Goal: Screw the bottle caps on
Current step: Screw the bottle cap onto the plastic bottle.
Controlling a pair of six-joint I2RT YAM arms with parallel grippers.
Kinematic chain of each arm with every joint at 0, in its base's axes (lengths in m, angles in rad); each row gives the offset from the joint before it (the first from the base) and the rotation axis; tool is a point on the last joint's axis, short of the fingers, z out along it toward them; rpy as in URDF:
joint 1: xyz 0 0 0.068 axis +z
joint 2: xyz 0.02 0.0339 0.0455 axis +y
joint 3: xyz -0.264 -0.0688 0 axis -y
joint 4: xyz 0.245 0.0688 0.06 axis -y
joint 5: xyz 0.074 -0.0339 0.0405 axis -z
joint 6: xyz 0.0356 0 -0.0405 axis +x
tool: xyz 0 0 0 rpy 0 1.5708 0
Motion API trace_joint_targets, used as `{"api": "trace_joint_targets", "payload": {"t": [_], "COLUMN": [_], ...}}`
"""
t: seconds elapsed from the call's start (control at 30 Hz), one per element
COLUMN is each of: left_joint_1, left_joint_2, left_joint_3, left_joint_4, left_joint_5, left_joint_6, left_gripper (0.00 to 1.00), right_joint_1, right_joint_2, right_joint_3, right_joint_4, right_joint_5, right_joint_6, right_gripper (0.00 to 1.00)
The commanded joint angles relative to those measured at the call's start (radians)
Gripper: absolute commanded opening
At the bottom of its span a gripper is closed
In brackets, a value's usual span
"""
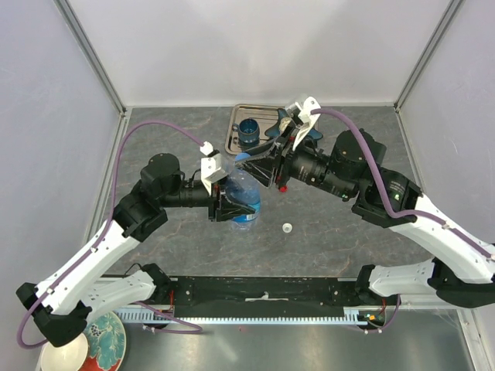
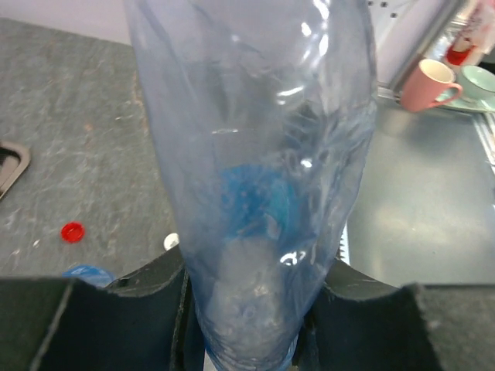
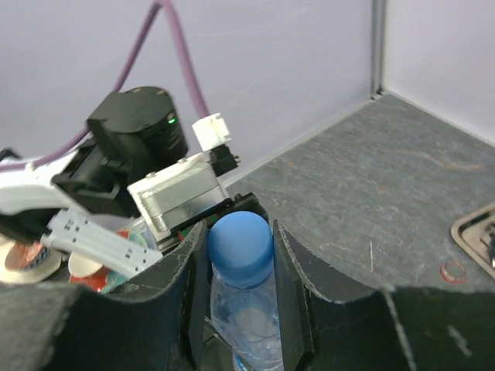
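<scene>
A clear blue-tinted bottle is held off the table, my left gripper shut on its body. A blue cap sits on the bottle's neck. My right gripper is shut on that cap, one finger pressed against each side. A white cap lies loose on the table in front of the bottle. A red cap lies on the table under my right wrist.
A metal tray at the back holds a dark blue cup. Its corner shows beside a reddish ring. A pink mug and pale cup stand beyond the table. Walls enclose three sides.
</scene>
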Motion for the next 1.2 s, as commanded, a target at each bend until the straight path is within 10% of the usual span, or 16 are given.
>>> {"api": "trace_joint_targets", "payload": {"t": [0.0,0.4,0.57,0.8,1.17], "left_joint_1": [0.007,0.007,0.009,0.010,0.015], "left_joint_2": [-0.044,-0.052,-0.050,-0.070,-0.062], "left_joint_3": [0.040,-0.009,-0.038,-0.063,-0.067], "left_joint_4": [0.152,0.158,0.149,0.115,0.077], "left_joint_5": [-0.180,-0.496,-0.468,-0.146,0.187], "left_joint_6": [0.097,0.177,0.163,0.143,0.126], "left_gripper": [0.02,0.02,0.02,0.02,0.02], "right_joint_1": [0.005,0.209,0.211,0.156,0.049], "right_joint_2": [0.048,0.284,0.319,0.120,-0.035], "right_joint_3": [-0.087,0.041,0.128,0.146,0.210], "right_joint_4": [-0.120,-0.304,-0.304,-0.115,-0.250], "right_joint_5": [0.281,0.997,1.047,0.632,-0.042], "right_joint_6": [0.171,0.240,0.236,0.059,-0.149], "right_gripper": [0.00,0.00,0.10,0.67,0.88]}}
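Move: The blue bottle cap is already on the neck of the held bottle and between the right fingertips, right at that hand's point. From the left hand, shut on the bottle's body, it is about 13 cm up, 2 cm ahead and 1 cm right. Far beneath the right hand on the table, nearly 50 cm down, the white cap is 2 cm ahead and 11 cm right, the red cap 14 cm ahead and 10 cm right. A standing bottle is some 9 cm ahead and 39 cm down, neither left nor right. Still pinching the cap, the right hand twists it some 40 degrees clockwise while travelling about 7 cm forward and 7 cm down; the left keeps its grip on the bottle and swings alongside, forward, down and a little left, turning counter-clockwise. Then the right fingers open wide and let go, the hand backing up, back and to the right off the cap while untwisting, as the left brings the bottle back and up, turning back clockwise. ##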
